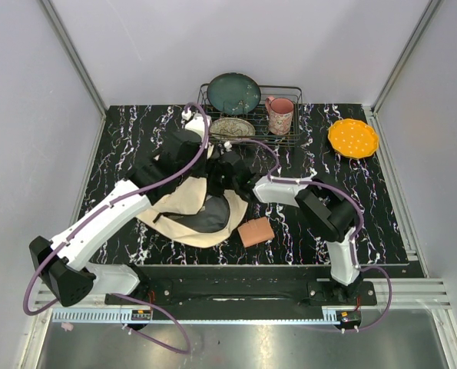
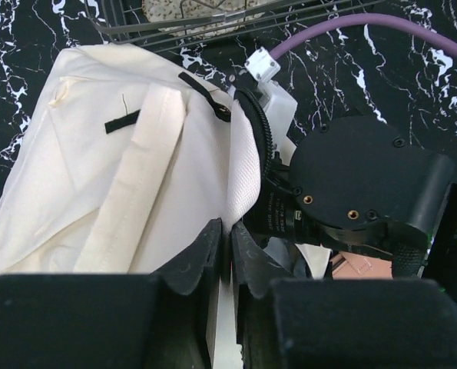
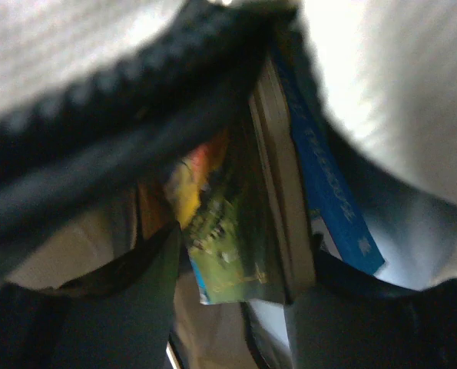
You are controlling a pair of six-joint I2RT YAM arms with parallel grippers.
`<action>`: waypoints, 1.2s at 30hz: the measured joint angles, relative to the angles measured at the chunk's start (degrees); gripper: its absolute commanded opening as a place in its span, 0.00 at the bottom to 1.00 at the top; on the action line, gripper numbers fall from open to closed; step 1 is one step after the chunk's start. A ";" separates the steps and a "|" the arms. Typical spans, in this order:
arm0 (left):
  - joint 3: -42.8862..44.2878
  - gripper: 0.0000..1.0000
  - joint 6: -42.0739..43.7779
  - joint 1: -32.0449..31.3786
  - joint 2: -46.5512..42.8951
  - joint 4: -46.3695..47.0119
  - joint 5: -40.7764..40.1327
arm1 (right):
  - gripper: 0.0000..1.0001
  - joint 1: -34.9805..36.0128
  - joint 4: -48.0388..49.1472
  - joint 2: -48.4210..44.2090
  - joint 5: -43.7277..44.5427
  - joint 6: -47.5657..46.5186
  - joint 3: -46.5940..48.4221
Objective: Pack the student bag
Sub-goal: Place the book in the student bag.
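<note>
The student bag (image 1: 178, 206), a cream canvas backpack with black trim, lies mid-table with its dark mouth facing the arms. In the left wrist view a cream strap (image 2: 136, 192) runs down the student bag (image 2: 67, 154). My left gripper (image 2: 230, 234) is shut on the bag's white rim fabric beside the mouth, and it shows above the bag (image 1: 203, 165). My right gripper (image 3: 236, 300) reaches inside the mouth with its jaws open. Between them stands a green-and-yellow book (image 3: 228, 238), with a blue-spined book (image 3: 328, 192) beside it. From above, that gripper (image 1: 230, 167) is mostly hidden by the arm.
A terracotta-pink flat case (image 1: 256, 232) lies just right of the bag. At the back stands a wire dish rack (image 1: 289, 134) holding a dark green plate (image 1: 233, 93), a patterned plate (image 1: 232, 127) and a pink mug (image 1: 280, 115). A yellow plate (image 1: 352, 138) lies back right.
</note>
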 measured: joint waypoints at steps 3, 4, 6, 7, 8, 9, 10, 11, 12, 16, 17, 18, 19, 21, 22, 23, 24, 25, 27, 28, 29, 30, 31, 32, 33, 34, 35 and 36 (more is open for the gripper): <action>-0.04 0.15 -0.48 0.00 -0.39 0.74 0.00 | 0.67 0.02 -4.17 -1.22 1.46 -4.04 -0.04; -0.07 0.16 -0.63 0.00 -0.70 0.92 -0.02 | 0.78 0.02 -5.62 -2.34 1.86 -5.60 -0.17; -0.24 0.17 -0.90 0.15 -1.44 1.68 -0.04 | 0.81 0.02 -7.89 -5.22 2.73 -8.15 -0.79; -0.28 0.17 -0.98 0.24 -1.77 2.05 -0.04 | 0.81 0.04 -8.90 -6.82 3.06 -9.27 -1.20; -0.35 0.17 -1.01 0.31 -2.03 2.38 -0.09 | 0.81 0.04 -9.60 -8.02 3.30 -10.23 -1.49; -0.46 0.17 -1.05 0.42 -2.23 2.67 -0.13 | 0.81 0.04 -10.38 -9.42 3.52 -11.06 -1.70; -0.52 0.17 -1.16 0.55 -2.43 2.93 -0.22 | 0.81 0.04 -10.84 -10.69 3.82 -11.80 -1.90; -0.66 0.17 -1.25 0.66 -2.54 3.26 -0.26 | 0.81 0.04 -11.17 -11.87 4.09 -12.37 -2.05; -0.81 0.17 -1.31 0.79 -2.62 3.50 -0.28 | 0.82 0.04 -11.45 -12.94 4.46 -12.83 -2.25; -1.27 0.21 -1.44 1.11 -2.75 3.50 -0.50 | 0.82 0.04 -13.46 -18.93 7.65 -14.97 -6.67; -1.51 0.30 -1.42 1.20 -2.89 3.52 -0.52 | 0.82 0.02 -14.43 -20.79 8.96 -15.54 -8.31; -1.79 0.33 -1.44 1.31 -3.04 3.50 -0.52 | 0.84 -0.07 -15.52 -22.80 10.10 -16.04 -9.97; -1.99 0.33 -1.53 1.42 -3.21 3.37 -0.52 | 0.84 -0.15 -16.50 -24.63 11.15 -16.46 -11.45; -2.36 0.44 -1.84 1.57 -3.52 3.43 -0.55 | 0.86 -0.57 -18.82 -29.53 13.97 -17.49 -15.04; -2.47 0.50 -1.92 1.64 -3.63 3.41 -0.55 | 0.86 -1.03 -19.87 -32.15 15.10 -17.92 -16.68; -2.64 0.54 -2.29 1.73 -3.74 3.45 -0.52 | 0.86 -1.75 -20.81 -34.42 16.00 -18.23 -17.90; -2.73 0.66 -2.29 1.73 -3.76 3.41 -0.52 | 0.86 -2.99 -21.46 -36.81 16.70 -18.58 -19.04; -2.73 0.73 -2.36 1.73 -3.76 3.39 -0.50 | 0.86 -4.17 -22.03 -38.53 17.22 -18.67 -19.71; -2.73 0.81 -2.69 1.73 -3.82 3.45 -0.52 | 0.88 -7.98 -22.67 -41.92 18.01 -18.78 -21.09; -2.82 0.83 -2.99 1.75 -3.96 3.52 -0.55 | 0.89 -9.64 -22.82 -42.99 18.05 -18.78 -21.59; -2.99 0.84 -3.32 1.77 -4.13 3.56 -0.61 | 0.89 -11.47 -22.86 -43.82 18.01 -18.80 -22.03; -3.48 0.85 -3.76 1.77 -4.55 3.82 -0.74 | 0.89 -13.03 -23.04 -44.09 17.90 -18.84 -22.21; -4.17 0.86 -4.31 1.77 -5.16 3.80 -0.92 | 0.88 -14.34 -23.08 -43.89 17.46 -18.99 -22.18; -4.79 0.87 -4.63 1.77 -5.66 3.76 -1.07 | 0.85 -15.08 -23.21 -43.47 16.94 -19.06 -22.18; -5.60 0.87 -5.14 1.79 -6.23 3.74 -1.22 | 0.84 -15.72 -23.41 -42.56 16.20 -19.06 -22.10; -6.32 0.87 -5.60 1.81 -6.73 3.61 -1.40 | 0.84 -16.02 -23.47 -41.24 15.04 -19.10 -21.88; -6.93 0.87 -6.03 1.84 -7.08 3.43 -1.66 | 0.83 -16.11 -23.65 -39.47 13.57 -19.06 -21.64; -7.43 0.87 -6.54 1.90 -7.32 3.10 -1.95 | 0.79 -16.09 -23.69 -37.86 12.46 -18.99 -21.51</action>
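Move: The student bag's middle lies about 4 cm back, 4 cm left and 5 cm below the right hand, which is reaching inside. The book sits some 8 cm left of that hand, 2 cm ahead and 4 cm below; the pink wallet is about 16 cm back and 16 cm right, 8 cm lower. From the left hand, whose fingers still have the bag's raised edge, the bag's middle is roughly 6 cm back, 5 cm left and 20 cm down. Rightward and up, the right hand backs out of the bag mouth and away from the book, its half-open fingers spreading wider; it ends about 23 cm to the right and 5 cm higher, turned some 20 degrees clockwise, sinking a little at the last. The left hand lifts the bag's edge about 2 cm, then opens wide to let go of it and eases left and back down. ##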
